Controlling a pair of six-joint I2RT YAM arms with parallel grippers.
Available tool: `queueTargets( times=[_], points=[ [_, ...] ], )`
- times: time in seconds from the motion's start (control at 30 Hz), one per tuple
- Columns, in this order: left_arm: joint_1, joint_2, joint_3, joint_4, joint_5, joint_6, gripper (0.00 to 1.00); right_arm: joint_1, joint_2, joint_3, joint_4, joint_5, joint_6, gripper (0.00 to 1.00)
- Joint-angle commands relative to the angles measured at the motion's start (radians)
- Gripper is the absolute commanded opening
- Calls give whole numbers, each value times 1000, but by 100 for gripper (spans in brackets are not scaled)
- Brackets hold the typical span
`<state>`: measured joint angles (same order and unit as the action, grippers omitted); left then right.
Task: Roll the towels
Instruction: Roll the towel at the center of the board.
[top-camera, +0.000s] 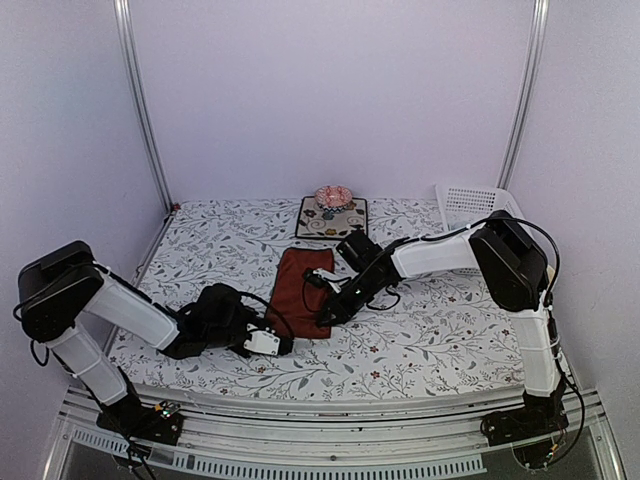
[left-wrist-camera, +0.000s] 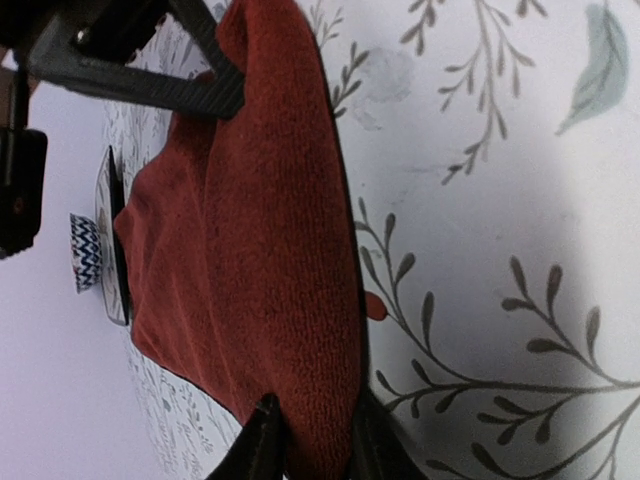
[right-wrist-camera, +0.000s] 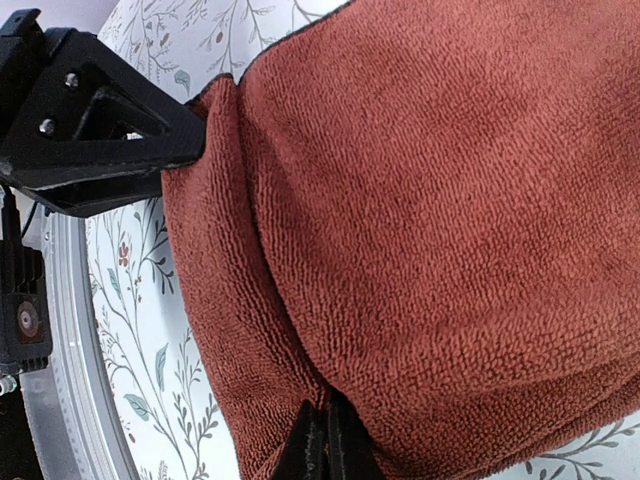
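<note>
A dark red towel (top-camera: 305, 290) lies folded lengthwise in the middle of the white floral covering. My left gripper (top-camera: 285, 345) is at its near end. In the left wrist view the left gripper (left-wrist-camera: 315, 440) has a thick fold of the towel (left-wrist-camera: 260, 250) pressed between its two fingers. My right gripper (top-camera: 325, 318) is at the towel's right edge. In the right wrist view the right gripper (right-wrist-camera: 325, 445) is shut, pinching the towel (right-wrist-camera: 430, 200) at a crease. The left arm's fingers (right-wrist-camera: 90, 120) show at the near end of the cloth.
A square dark floral mat (top-camera: 332, 217) with a pink round thing (top-camera: 333, 196) on it sits at the back centre. A white slotted basket (top-camera: 475, 205) stands at the back right. Metal frame posts rise at both back corners.
</note>
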<state>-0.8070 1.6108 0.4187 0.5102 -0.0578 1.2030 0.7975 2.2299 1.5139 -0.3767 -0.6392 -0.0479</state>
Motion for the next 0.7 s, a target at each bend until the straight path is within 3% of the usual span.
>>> queueTargets(
  times=[0.0, 0.3, 0.53, 0.67],
  points=[
    [-11, 44, -1, -133, -14, -14, 1, 0, 26, -11, -29, 28, -6, 3],
    [-7, 0, 31, -239, 32, -58, 0, -1, -3, -21, -28, 38, -18, 8],
    [42, -29, 131, -478, 184, -136, 0, -1, -173, -144, 48, 147, -83, 42],
    [72, -23, 184, -573, 251, -170, 0, 3, -281, -231, 104, 240, -117, 54]
  ],
)
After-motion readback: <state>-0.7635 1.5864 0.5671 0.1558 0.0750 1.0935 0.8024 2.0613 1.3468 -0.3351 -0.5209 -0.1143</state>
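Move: The red towel's near left corner lies between the left fingers at their own point, still loosely straddled; its near right corner, pinched by the right fingers, is about 8 cm to the right and 2 cm farther out. The towel's middle is some 12 cm ahead and 4 cm right of the left hand, and about 10 cm ahead and 4 cm left of the right hand, with the patterned tray beyond, roughly 31 cm straight ahead of the right hand. The left fingers settle half a centimetre and shut on the folded near edge of the red towel at its left corner, then keep that pinch almost in place while the wrist tips some 15 degrees steeper and eases back a little. The right hand first stays on the near right corner, then opens to about half and draws off to its right and up, roughly 3 cm in all, letting go of the cloth. ##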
